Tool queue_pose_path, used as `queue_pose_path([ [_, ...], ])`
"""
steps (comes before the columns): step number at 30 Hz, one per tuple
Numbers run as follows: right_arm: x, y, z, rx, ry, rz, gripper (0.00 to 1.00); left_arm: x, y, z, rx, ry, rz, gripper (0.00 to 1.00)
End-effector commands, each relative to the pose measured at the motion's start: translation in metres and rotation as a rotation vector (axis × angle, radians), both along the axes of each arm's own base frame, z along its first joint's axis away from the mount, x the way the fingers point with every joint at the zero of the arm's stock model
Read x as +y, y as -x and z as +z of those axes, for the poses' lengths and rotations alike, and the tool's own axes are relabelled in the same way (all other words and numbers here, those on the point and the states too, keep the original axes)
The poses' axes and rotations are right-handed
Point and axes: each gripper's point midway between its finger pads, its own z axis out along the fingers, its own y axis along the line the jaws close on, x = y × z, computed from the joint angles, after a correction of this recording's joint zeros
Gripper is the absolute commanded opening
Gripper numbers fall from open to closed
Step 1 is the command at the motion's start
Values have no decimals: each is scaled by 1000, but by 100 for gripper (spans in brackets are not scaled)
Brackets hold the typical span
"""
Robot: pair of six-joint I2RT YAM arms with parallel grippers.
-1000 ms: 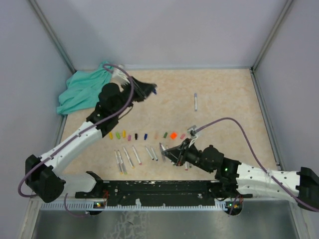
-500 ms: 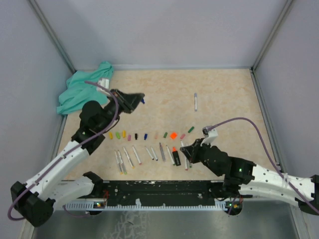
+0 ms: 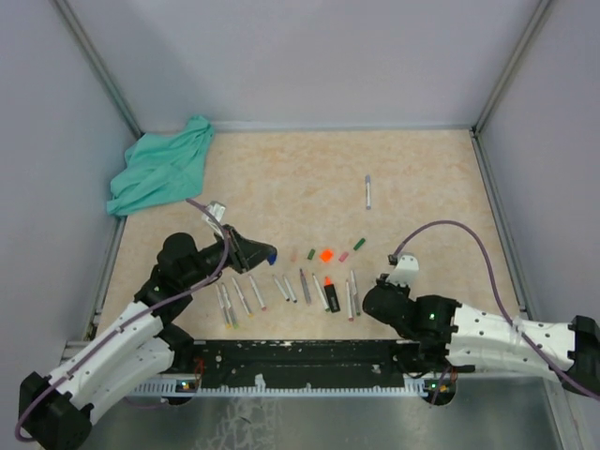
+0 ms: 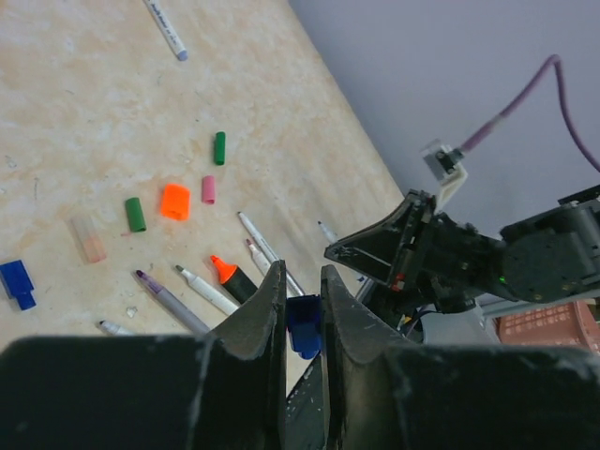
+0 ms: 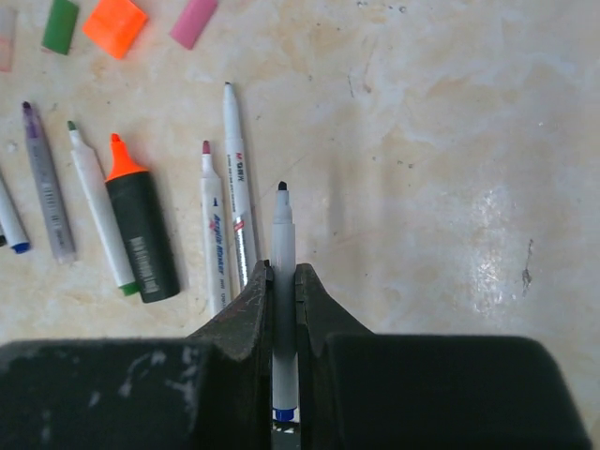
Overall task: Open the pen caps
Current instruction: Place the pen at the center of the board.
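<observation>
My left gripper (image 3: pixel 265 253) is shut on a small blue pen cap (image 4: pixel 303 323) and holds it high above the row of caps. Loose caps lie on the table: orange (image 3: pixel 325 254), pink (image 3: pixel 343 255), two green (image 3: pixel 311 253), and in the left wrist view another blue one (image 4: pixel 17 283). The caps further left are hidden under my left arm. My right gripper (image 5: pixel 283 274) is shut on a grey uncapped pen barrel (image 5: pixel 283 234), low over the table at the right end of the row of uncapped pens (image 3: pixel 281 289).
A capped white pen (image 3: pixel 368 191) lies alone further back. A black highlighter with an orange tip (image 3: pixel 330 292) lies among the barrels. A teal cloth (image 3: pixel 159 169) is bunched at the back left. Grey walls enclose the table.
My left arm swung from beside the cloth down toward the cap row, carrying the blue cap. My right gripper moved down and right with the pen barrel.
</observation>
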Motion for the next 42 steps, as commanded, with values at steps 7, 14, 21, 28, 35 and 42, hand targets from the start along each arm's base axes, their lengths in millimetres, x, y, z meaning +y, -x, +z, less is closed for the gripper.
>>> queue_pose_path([
  [7,-12,-7,-21,-32,27,-73,5,4,35,1,10,42,-102,0],
  [14,-8,-8,-24,-25,50,-69,23,1,53,1,85,50,-174,0],
  [21,8,-13,5,-74,3,0,37,7,61,5,111,65,-164,0],
  [28,38,-15,43,-174,-130,160,57,9,63,14,85,68,-160,0],
  [35,57,-12,65,-228,-150,287,60,11,58,28,52,54,-114,0],
  [42,55,-1,88,-332,-221,403,60,-20,38,19,88,-26,-79,0],
])
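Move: The right hand holds the uncapped blue pen about 4 cm above its resting spot, which is some 2 cm to the hand's right and about level with it forward. The long green pen already lies about 3 cm ahead and 1 cm left of the hand, the pink pen roughly 1 cm ahead and 3 cm left, and the highlighter 2 cm ahead and 9 cm left. From the left hand, which holds the blue cap, that spot is about 26 cm right, 8 cm back and 20 cm below. Down about 4 cm and slightly right, the right hand lowers the blue pen to the board beside the green pen, opens its fingers at the lowest point and lets go. It then rises some 9 cm and swings left towards the highlighter, turning counter-clockwise and tipping its fingers up. The left hand, still pinching the blue cap, draws back about 6 cm. ##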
